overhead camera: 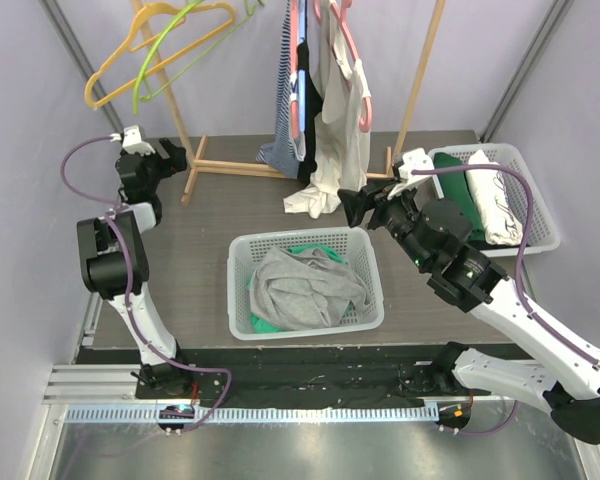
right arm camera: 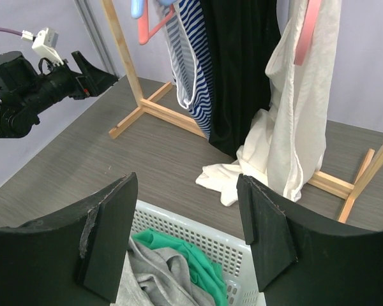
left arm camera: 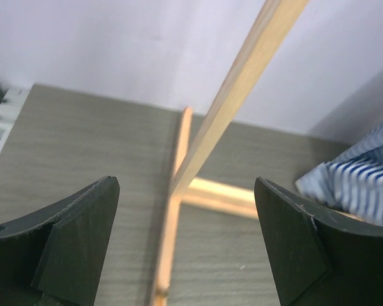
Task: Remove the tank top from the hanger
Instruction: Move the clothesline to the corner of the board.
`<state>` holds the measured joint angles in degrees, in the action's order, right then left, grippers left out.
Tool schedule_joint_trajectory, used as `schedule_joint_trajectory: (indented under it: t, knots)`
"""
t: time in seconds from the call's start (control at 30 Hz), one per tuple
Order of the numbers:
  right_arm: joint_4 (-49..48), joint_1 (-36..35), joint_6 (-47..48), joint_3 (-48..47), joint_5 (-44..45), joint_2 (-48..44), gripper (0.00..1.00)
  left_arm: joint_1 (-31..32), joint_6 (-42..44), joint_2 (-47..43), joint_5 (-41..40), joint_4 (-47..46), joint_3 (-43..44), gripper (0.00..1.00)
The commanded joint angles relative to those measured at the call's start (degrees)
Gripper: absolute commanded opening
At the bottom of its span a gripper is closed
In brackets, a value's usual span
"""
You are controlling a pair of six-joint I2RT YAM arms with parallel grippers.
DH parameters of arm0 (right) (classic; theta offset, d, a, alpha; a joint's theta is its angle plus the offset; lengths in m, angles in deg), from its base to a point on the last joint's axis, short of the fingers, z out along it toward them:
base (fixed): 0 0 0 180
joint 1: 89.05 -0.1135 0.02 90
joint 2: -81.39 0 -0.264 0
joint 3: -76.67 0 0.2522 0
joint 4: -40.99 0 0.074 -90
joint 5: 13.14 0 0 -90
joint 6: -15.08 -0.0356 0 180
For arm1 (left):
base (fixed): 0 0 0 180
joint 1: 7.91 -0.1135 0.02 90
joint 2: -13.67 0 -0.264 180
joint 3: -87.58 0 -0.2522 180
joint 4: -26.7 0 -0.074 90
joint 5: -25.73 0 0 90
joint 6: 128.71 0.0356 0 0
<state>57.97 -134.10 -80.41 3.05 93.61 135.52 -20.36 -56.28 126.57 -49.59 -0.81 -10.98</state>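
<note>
A white tank top (overhead camera: 342, 125) hangs from a pink hanger (overhead camera: 357, 55) on the wooden rack, and its lower end lies crumpled on the table (overhead camera: 313, 200). The right wrist view shows the same tank top (right arm camera: 300, 127) and hanger (right arm camera: 308, 32) beside a black garment (right arm camera: 242, 70) and a striped one (right arm camera: 195, 64). My right gripper (overhead camera: 365, 205) is open, just right of the crumpled hem and apart from it, with nothing between its fingers (right arm camera: 185, 191). My left gripper (overhead camera: 175, 158) is open and empty (left arm camera: 186, 210), facing the rack's left leg (left arm camera: 236, 89).
A white basket (overhead camera: 237, 290) holding grey and green clothes stands at the table's front middle. Another basket (overhead camera: 542, 205) with folded white and green garments sits at the right. Empty yellow and green hangers (overhead camera: 160, 50) hang at the upper left. The rack's base bars (overhead camera: 230, 166) lie on the table.
</note>
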Motion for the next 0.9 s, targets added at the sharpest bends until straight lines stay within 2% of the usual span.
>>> schedule_joint_trajectory:
  t: [0.0, 0.13, 0.5, 0.8, 0.87]
  knots:
    - [-0.33, -0.47, -0.57, -3.77, 1.09, 0.36, 0.71, 0.14, -4.94, -2.07, 1.15, -9.0, 1.93, 0.91]
    - [-0.41, -0.38, -0.66, -3.69, 0.21, 0.71, 0.72, 1.46, -2.04, -3.3, -0.34, -8.82, 0.87, 0.91]
    - [-0.94, -0.47, -3.03, -3.6, -3.57, 0.63, 0.71, 4.36, -1.34, 3.46, -4.92, -6.45, 9.04, 0.91]
    - [-1.47, -0.47, -3.99, -3.95, -4.71, 1.07, 0.7, 5.33, 3.76, 6.8, -8.7, -6.28, 13.35, 0.9]
    - [-1.47, -0.38, -4.52, -3.78, -4.71, 0.98, 0.67, 5.33, 4.37, 7.94, -9.14, -5.83, 15.11, 0.9]
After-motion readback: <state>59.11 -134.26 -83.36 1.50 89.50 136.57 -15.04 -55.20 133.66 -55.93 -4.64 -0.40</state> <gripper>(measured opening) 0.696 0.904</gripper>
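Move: The clothesline's left upright post, at hand height, stands about 10 cm ahead of the left hand and 5 cm to its right. The foot of that post is some 15 cm lower, directly under it; the striped top hangs roughly 24 cm to the right of the post, level with it in depth. From the right hand, the same part of the post lies about 37 cm ahead, 34 cm to the left and 20 cm lower. The clothesline's left post is what the left hand closes in on, fingers spread and pointing forward: about 5 cm forward and 3 cm to the right. On the way the hand rises some 6 cm, then sinks back by half of that, its fingers tipping up by up to 10 degrees. The fingers stay wide open, with no touch on the post to be seen. ##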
